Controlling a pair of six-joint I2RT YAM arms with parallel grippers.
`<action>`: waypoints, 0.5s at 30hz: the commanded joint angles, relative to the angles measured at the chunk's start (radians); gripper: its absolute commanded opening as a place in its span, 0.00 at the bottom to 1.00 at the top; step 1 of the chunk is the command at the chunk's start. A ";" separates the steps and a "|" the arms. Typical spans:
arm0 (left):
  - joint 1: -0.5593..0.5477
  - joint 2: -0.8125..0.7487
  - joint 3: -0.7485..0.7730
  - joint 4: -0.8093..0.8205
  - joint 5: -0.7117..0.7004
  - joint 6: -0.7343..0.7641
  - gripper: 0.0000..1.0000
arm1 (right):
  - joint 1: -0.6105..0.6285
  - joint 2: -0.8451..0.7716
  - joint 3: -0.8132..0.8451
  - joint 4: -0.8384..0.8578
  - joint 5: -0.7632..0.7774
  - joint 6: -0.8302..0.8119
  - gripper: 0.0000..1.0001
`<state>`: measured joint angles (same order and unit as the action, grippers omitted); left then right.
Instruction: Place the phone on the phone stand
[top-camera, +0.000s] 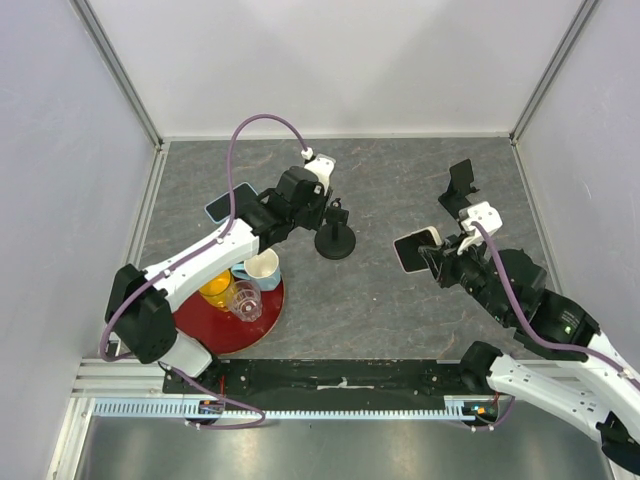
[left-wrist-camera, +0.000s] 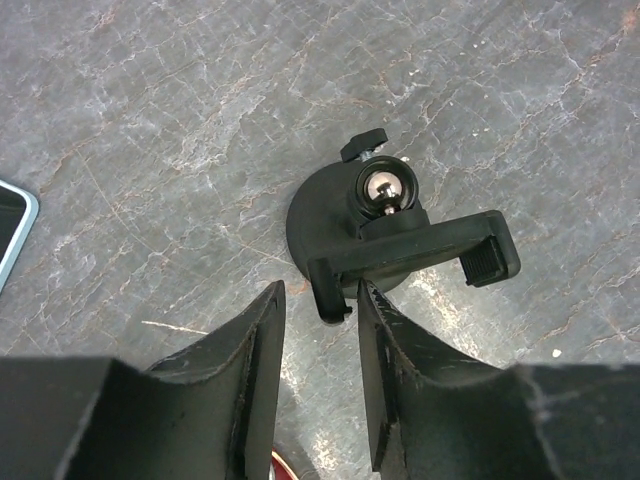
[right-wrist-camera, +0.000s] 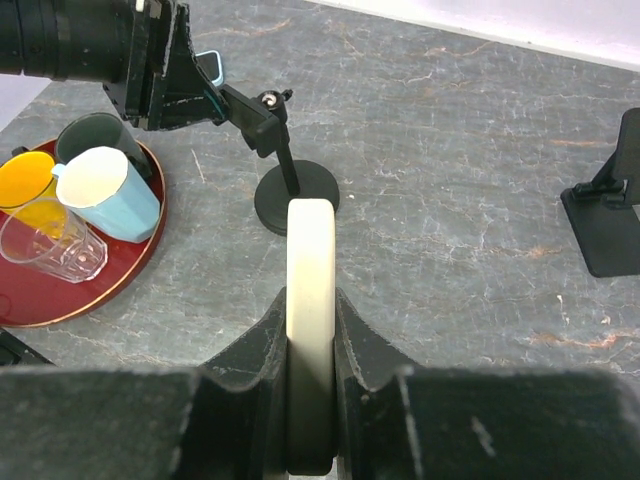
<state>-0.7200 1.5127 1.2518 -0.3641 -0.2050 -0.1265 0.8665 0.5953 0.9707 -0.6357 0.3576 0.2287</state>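
The phone stand (top-camera: 335, 243) is black, with a round base, a thin stem, a ball joint and a clamp bar (left-wrist-camera: 420, 255) on top. My left gripper (left-wrist-camera: 320, 290) is open at the clamp's left end. The hooked tip of the bar sits between the fingertips, close against the right one, with a gap to the left one. The phone (right-wrist-camera: 311, 260), in a cream case, stands edge-on in my right gripper (right-wrist-camera: 311, 300), which is shut on it. In the top view the phone (top-camera: 417, 249) hangs above the table, right of the stand.
A second phone with a blue rim (top-camera: 228, 203) lies flat at the back left. A red tray (top-camera: 225, 325) with several cups sits at the near left. Another black stand (top-camera: 460, 190) is at the back right. Grey walls enclose the table.
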 joint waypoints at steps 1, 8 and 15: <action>0.001 0.021 0.054 0.028 0.036 -0.010 0.41 | 0.000 -0.014 0.006 0.116 -0.003 -0.014 0.00; 0.002 0.050 0.060 0.040 0.019 0.034 0.22 | 0.000 0.037 0.013 0.143 -0.077 -0.038 0.00; 0.007 -0.002 0.017 0.073 0.254 0.117 0.02 | 0.000 0.107 0.023 0.145 -0.253 -0.123 0.00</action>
<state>-0.7113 1.5475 1.2781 -0.3477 -0.1406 -0.0868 0.8665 0.6930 0.9684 -0.5911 0.2302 0.1692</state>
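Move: Just ahead of the left hand stands the phone stand, its middle about 2 cm ahead, 3 cm to the right and 6 cm below; the near end of its clamp bar already lies at the open fingertips. The blue mug is about 8 cm back and 15 cm left of that hand. From the right hand, which holds the phone, the stand lies some 20 cm ahead, 18 cm left and 17 cm lower, and the black folding holder about 28 cm ahead and 15 cm right. Easing about 1 cm to its right, the left hand shuts its fingers and pinches the near, left end of the phone stand's clamp bar. Meanwhile the right hand keeps its grip on the phone and, after a brief pause, carries it about 3 cm left towards the stand, sinking 1.5 cm and turning some 10 degrees counter-clockwise. ##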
